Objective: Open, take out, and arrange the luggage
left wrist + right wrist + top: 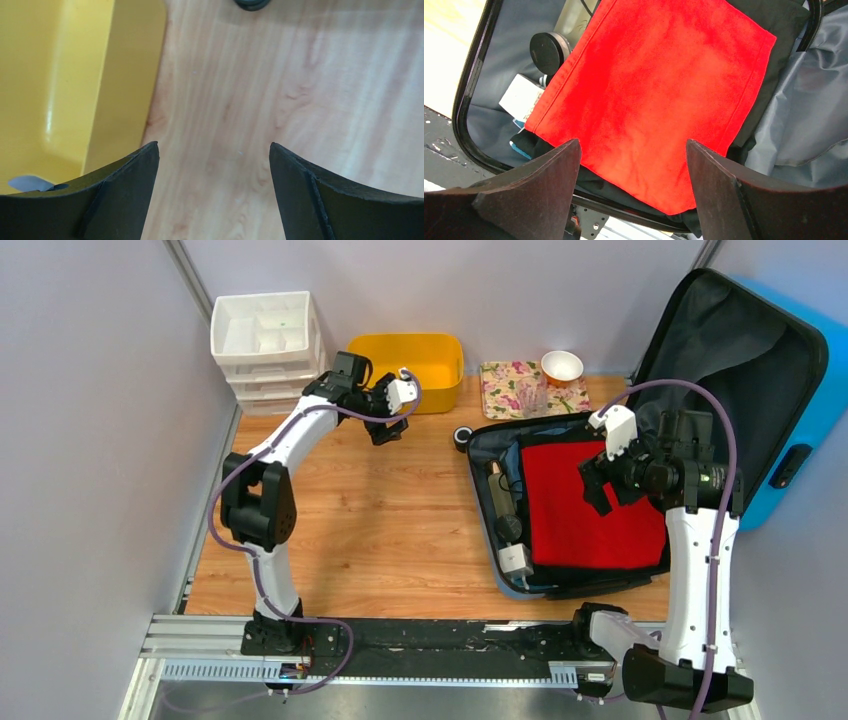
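Note:
The blue luggage point(805, 390) lies open at the right of the table, its lid leaning back against the wall with the dark lining showing. A folded red cloth point(580, 505) lies on black clothing in the lower half. A black round cap point(549, 47) and a white box point(521, 95) sit along its left side. My right gripper point(603, 492) hovers open over the red cloth point(659, 85), nothing between its fingers point(559, 175). My left gripper point(388, 427) is open above bare wood, just in front of the yellow tub point(60, 85).
A white drawer unit point(265, 345) stands at the back left, the yellow tub point(412, 365) beside it. A floral tray point(510, 390) with a white bowl point(562, 367) sits behind the suitcase. A black roll stands on the table at its far left corner. Grey walls close in on both sides.

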`<state>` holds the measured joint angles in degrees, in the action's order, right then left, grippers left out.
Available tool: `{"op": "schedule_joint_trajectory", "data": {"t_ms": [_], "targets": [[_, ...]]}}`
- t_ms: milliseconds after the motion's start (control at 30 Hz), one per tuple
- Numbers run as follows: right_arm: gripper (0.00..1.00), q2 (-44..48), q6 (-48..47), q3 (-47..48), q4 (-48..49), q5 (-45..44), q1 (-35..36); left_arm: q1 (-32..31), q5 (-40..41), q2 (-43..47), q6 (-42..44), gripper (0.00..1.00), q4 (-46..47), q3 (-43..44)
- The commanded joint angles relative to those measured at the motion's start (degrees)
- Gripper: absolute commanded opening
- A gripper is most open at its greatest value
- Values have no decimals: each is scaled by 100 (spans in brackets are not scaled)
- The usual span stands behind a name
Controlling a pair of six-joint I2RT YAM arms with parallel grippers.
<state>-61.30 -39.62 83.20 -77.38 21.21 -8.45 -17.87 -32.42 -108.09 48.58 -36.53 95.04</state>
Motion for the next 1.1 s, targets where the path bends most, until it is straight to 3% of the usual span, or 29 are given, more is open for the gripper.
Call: {"op": "schedule_joint_trajectory", "data": {"t_ms": [0,267,467,600,867,1067], "targets": [[81,258,25,-137,-576,147,-8,11,131,-562,398,89,1068,471],[81,320,-196,-339,-831,217,-8,11,535,-1249,600,89,2360,621],[81,303,-319,-480,-849,129,-8,73,-44,-1188,557,88,2756,524],[81,294,-327,-541,-822,111,-8,134,-378,-1301,302,88,2528,1015],[81,162,-248,-585,-770,208,-8,345,-176,-2242,486,88,2178,2026],[81,136,-275,-682,-690,138,-8,407,-422,-2453,574,88,2028,1939]]}}
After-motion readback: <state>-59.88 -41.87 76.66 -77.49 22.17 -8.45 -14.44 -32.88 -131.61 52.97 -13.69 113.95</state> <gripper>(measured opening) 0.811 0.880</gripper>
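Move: The yellow bin's middle is about 21 cm ahead of the open left hand, 2 cm to its right and some 11 cm below; the near rim is the side facing the hand. From this hand the white drawers stand roughly 19 cm ahead and 22 cm left, the black wheel 6 cm ahead and 14 cm right, and the floral tray 21 cm ahead and 28 cm right. From the right hand, the bin lies about 43 cm ahead, 37 cm left. No contact can be made out: the left hand heads forward some 16 cm to the yellow bin's near rim, dipping, then rising about 6 cm and sinking over the rim. It tips up some 20 degrees, fingers staying open, and ends with the near wall showing between them. The open right hand sinks about 3 cm above the red cloth. ##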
